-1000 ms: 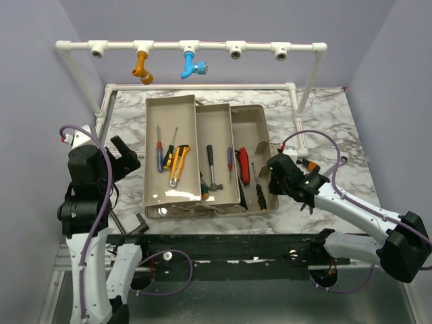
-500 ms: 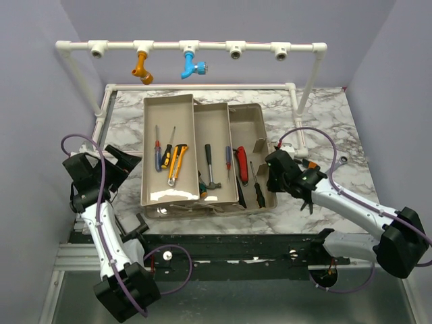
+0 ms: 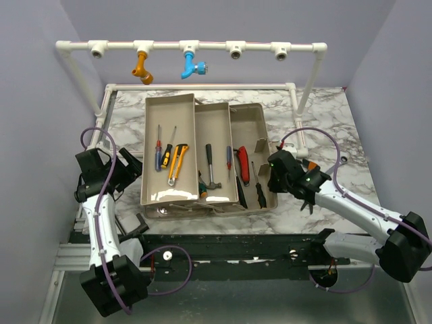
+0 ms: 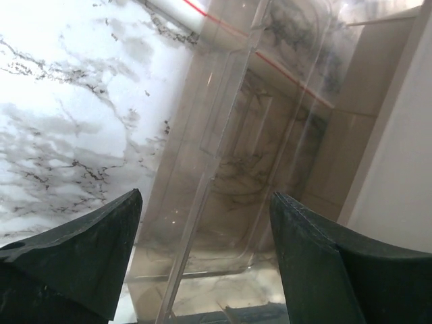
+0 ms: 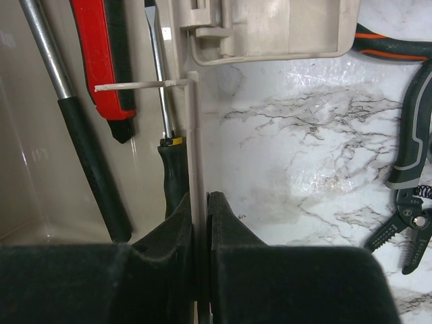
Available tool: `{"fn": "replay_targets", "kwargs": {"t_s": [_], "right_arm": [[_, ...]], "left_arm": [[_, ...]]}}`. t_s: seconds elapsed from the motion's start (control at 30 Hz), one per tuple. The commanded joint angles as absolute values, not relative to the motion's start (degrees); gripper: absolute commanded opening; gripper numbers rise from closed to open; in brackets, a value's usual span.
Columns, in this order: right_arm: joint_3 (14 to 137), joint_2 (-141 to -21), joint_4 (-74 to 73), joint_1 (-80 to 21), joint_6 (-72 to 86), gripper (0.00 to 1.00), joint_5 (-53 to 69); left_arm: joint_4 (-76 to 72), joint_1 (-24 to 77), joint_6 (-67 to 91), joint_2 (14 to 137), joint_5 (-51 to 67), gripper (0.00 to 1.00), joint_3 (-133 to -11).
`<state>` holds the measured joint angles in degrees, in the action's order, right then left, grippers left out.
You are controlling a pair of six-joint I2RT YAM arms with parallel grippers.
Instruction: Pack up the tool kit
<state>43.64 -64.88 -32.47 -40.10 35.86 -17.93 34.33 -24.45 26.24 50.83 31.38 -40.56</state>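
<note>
The tool kit's beige toolbox [image 3: 264, 135] lies open mid-table with its trays fanned out. In them lie screwdrivers [image 3: 159, 152], a yellow knife [image 3: 179, 158], a hammer [image 3: 210, 169] and a red knife [image 3: 243, 165]. My right gripper [image 3: 273, 177] is shut on the box's right wall [image 5: 196, 135], beside a black-handled screwdriver [image 5: 162, 101] and the red knife [image 5: 101, 61]. My left gripper [image 3: 128, 167] sits low at the box's left side. In the left wrist view it [image 4: 206, 202] stands open, with the smoky translucent lid [image 4: 250, 135] just ahead of its fingertips.
Orange-handled pliers [image 5: 412, 135] and wire strippers [image 5: 401, 233] lie on the marble right of the box, the pliers also in the top view [image 3: 309, 164]. A white pipe frame [image 3: 202, 46] with orange [image 3: 142, 67] and blue [image 3: 192, 66] fittings spans the back.
My left arm has dropped from a raised pose and swung in towards the box's left side. The left tray has shifted slightly. The right arm has stayed clamped on the wall.
</note>
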Motion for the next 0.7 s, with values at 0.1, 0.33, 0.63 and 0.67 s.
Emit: {"fn": "replay_targets", "kwargs": {"t_s": [0.1, 0.33, 0.63, 0.67], "right_arm": [[43.7, -63.1, -31.6, -39.9, 36.8, 0.01, -15.3], [43.1, -63.5, -31.0, -39.9, 36.9, 0.01, -14.8], [41.5, -64.4, -29.0, -39.9, 37.7, 0.01, -12.4], [41.4, -64.4, -28.9, -39.9, 37.7, 0.01, -12.2]], "left_arm": [[36.4, -23.2, 22.4, 53.2, 28.9, 0.72, -42.1], [36.0, -22.5, 21.8, 57.2, 31.6, 0.56, -42.1], [35.9, -20.8, 21.6, 59.3, 31.7, 0.39, -42.2], [35.9, -20.7, 21.6, 59.2, 31.5, 0.33, -42.2]]}}
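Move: The left hand's open fingers hang just over the near-vertical edge of the toolbox's clear lid, which lies about 3 cm below and 1 cm ahead. In the raised tray to its right, at roughly hand height, a red-blue screwdriver lies some 7 cm right and 9 cm ahead, and the yellow knife 15 cm right and 3 cm ahead. The right hand is already on the box's right rim; inside, 6 cm lower, a black screwdriver lies 6 cm left and 3 cm ahead, the red knife 13 cm left and 9 cm ahead. Still pinching the toolbox's right rim, the right hand stays in place, easing down and left by less than a centimetre. The left hand sinks about 3.5 cm onto the clear lid's edge, drifting slightly right late on and tipping its fingers some 10 degrees further down, while they close from wide to under half open with the edge between them; contact there can't be made out. ##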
